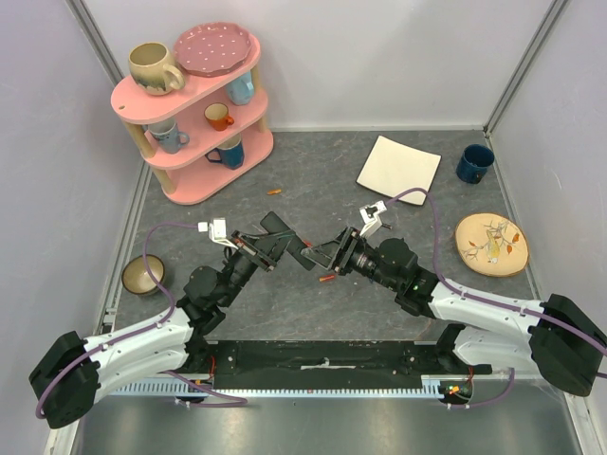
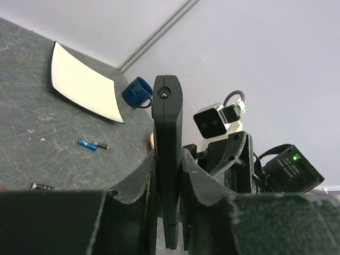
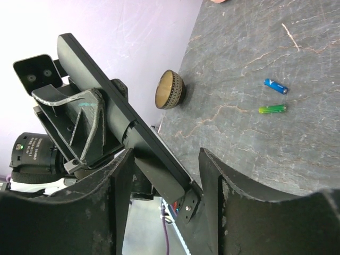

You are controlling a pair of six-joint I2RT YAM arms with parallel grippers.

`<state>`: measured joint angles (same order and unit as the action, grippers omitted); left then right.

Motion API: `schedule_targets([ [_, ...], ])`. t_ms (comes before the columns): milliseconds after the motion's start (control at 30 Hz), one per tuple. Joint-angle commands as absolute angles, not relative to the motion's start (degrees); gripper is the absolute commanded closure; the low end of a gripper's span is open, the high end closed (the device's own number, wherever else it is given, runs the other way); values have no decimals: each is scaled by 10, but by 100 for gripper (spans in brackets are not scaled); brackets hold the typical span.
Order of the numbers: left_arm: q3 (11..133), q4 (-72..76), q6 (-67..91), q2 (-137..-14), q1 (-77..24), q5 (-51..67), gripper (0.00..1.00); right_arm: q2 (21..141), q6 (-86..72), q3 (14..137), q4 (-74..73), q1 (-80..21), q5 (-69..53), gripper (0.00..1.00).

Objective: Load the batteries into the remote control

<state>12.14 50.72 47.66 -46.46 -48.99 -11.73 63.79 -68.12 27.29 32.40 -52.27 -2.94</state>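
Note:
My left gripper (image 1: 269, 248) (image 2: 168, 159) is shut on the remote control (image 1: 296, 245) (image 2: 168, 122), a slim black bar held edge-on above the table's middle. My right gripper (image 1: 327, 255) (image 3: 164, 159) is open, its fingers either side of the remote control's (image 3: 122, 119) far end, where a small black flap stands slightly off the body. Loose batteries lie on the table: an orange one (image 1: 328, 279) below the grippers, another orange one (image 1: 276, 191) farther back, a blue one (image 3: 275, 86) and a green one (image 3: 272, 109). In the left wrist view there are a blue one (image 2: 87, 145) and a dark one (image 2: 100, 144).
A pink shelf (image 1: 194, 104) with mugs and a plate stands back left. A white square plate (image 1: 398, 163), a blue mug (image 1: 474, 163) and a patterned round plate (image 1: 490, 244) lie to the right. A small bowl (image 1: 143, 275) sits at the left edge.

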Motion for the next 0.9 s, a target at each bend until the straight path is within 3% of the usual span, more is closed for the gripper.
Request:
schedule_targets([
  [0,123,549,472,-462,-493,-118,98,629,-681,279,298,-520,-12,38],
  [400,109,538,483,-468,-493,-129,98,584,-646,331,203,-508,-22,10],
  [667,119,474,519,-457,-487,-129,98,530,-396,507,-116,-507,45,7],
  [867,136,467,612,-515,-417,14,98,600,-247,629,-322,-520,89,10],
])
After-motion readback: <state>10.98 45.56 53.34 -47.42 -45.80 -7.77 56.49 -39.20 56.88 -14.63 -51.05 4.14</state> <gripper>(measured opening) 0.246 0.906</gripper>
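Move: Just ahead of the right hand is the remote control, its near end between the open right fingers and its middle about 4 cm to the left, 2 cm forward and slightly higher. The left fingers hold it close to its middle. On the table some 20 cm below the right hand, the red battery lies about 12 cm ahead and 4 cm left, and the orange battery about 2 cm ahead and 2 cm right. Opening wide around the remote's near end, the right hand first eases down about 1 cm, then lifts away with gathering speed, up some 8 cm and 5 cm to its right, rolling about 30 degrees as its fingers tip downward. The left hand keeps its grip on the remote and late on sinks about 3.5 cm, tipping slightly down. ##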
